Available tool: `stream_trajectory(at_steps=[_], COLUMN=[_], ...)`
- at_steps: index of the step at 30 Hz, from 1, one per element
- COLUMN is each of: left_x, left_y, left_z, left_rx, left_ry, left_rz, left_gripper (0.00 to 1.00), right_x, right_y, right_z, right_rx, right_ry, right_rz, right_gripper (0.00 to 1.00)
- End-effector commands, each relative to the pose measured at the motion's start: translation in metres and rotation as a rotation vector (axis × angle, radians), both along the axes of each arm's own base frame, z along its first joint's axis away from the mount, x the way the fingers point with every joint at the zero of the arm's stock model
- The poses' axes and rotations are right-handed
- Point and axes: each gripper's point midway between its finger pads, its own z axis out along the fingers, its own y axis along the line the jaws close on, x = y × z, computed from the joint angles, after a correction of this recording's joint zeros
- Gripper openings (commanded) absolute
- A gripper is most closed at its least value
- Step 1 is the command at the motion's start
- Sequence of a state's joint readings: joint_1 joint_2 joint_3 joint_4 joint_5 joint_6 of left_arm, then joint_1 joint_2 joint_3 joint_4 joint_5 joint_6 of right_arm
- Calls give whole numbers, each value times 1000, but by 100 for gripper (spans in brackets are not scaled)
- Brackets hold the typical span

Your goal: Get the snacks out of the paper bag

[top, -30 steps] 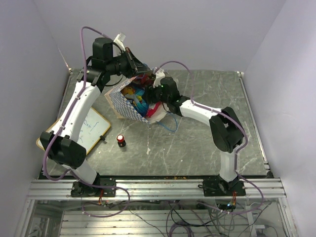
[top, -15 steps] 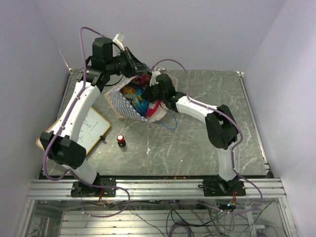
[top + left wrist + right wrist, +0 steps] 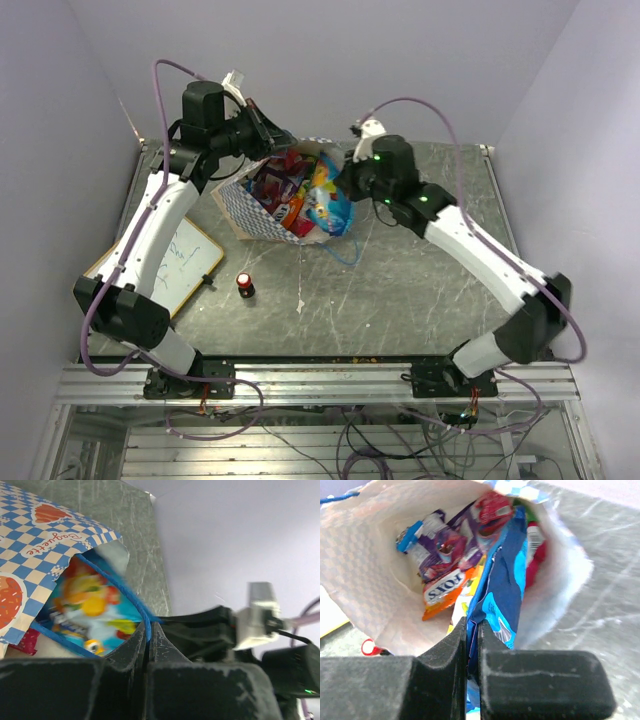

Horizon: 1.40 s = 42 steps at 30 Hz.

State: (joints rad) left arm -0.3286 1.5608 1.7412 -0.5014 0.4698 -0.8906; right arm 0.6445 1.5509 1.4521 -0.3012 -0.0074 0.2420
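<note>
The paper bag (image 3: 250, 212) lies on its side with its mouth open to the right. My left gripper (image 3: 272, 135) is shut on the bag's thin blue cord handle (image 3: 131, 599) and holds the mouth up. My right gripper (image 3: 347, 185) is shut on the edge of a blue snack packet (image 3: 328, 205); in the right wrist view that blue packet (image 3: 506, 575) hangs from the gripper (image 3: 472, 630) with its far end at the bag's mouth. Deeper inside the bag lie a purple-white packet (image 3: 442, 545), an orange packet (image 3: 440, 594) and a pink one (image 3: 536, 565).
A whiteboard (image 3: 172, 262) lies at the table's left edge. A small red-and-white capped bottle (image 3: 244, 285) stands in front of the bag. A loose blue cord handle (image 3: 347, 252) trails on the table by the bag's lower right. Walls close in on three sides.
My right gripper has shut on the blue packet inside the bag and pulled back to the right, drawing the packet to the mouth. The left arm holds the handle, barely shifted.
</note>
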Motion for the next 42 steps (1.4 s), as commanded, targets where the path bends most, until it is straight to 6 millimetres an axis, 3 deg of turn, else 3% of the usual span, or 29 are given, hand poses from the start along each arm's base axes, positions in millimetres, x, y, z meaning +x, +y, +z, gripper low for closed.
stream_trajectory(at_steps=[1, 7, 10, 14, 21, 24, 29, 32, 35, 37, 39, 42], left_x=[-5, -5, -7, -9, -13, -14, -16, -17, -16, -14, -12, -11], left_y=[8, 10, 9, 7, 2, -1, 2, 2, 2, 1, 0, -1], left_z=[19, 18, 20, 20, 16, 12, 9, 7, 5, 4, 3, 1], left_rx=[-3, 9, 4, 10, -9, -11, 2, 3, 15, 20, 17, 18], left_ry=[-77, -79, -82, -67, -38, -20, -4, 8, 21, 28, 33, 41], left_rz=[26, 32, 23, 2, -36, -52, -43, -46, -51, -52, -53, -56], left_gripper=[7, 7, 7, 7, 7, 7, 7, 7, 7, 7, 7, 7], right_x=[-13, -41, -43, -35, 28, 62, 111, 140, 163, 172, 172, 157], right_y=[-61, -129, -164, -198, -235, -228, -204, -207, -228, -254, -279, -317], right_z=[77, 140, 153, 153, 119, 105, 113, 108, 93, 72, 40, -38], right_rx=[29, -9, -57, -106, -44, -42, 20, 29, 57, 91, 136, 180], right_ry=[-174, -300, -344, -373, -328, -323, -368, -385, -371, -344, -300, -195], right_rz=[-184, -376, -524, -685, -796, -796, -751, -769, -812, -860, -909, -989], right_gripper=[0, 0, 0, 0, 0, 0, 0, 0, 0, 0, 0, 0])
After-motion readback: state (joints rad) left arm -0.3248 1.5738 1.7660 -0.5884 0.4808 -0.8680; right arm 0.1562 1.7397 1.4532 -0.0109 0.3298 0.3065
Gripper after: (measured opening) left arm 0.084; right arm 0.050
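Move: From the right hand, which already holds the blue snack pouch at the bag's mouth, the clear table at far right, where it is taken, lies about 16 cm ahead, 27 cm right and 27 cm below. The paper bag's middle is some 8 cm ahead, 10 left and 15 below. The bag's loose blue handle lies on the table about 4 cm ahead, 5 right and 27 below. From the left hand, that clear table is roughly 16 cm ahead, 36 right and 38 below. Rightwards and up, drawing back a little, the right hand pulls the pinched blue pouch away from the paper bag, then swings forward and down towards the clear far-right table, ending some 25 cm right and 15 cm farther out. The wrist turns about 45 degrees clockwise, the fingers staying shut. The left hand keeps its pinch on the bag's other blue handle, almost still. ##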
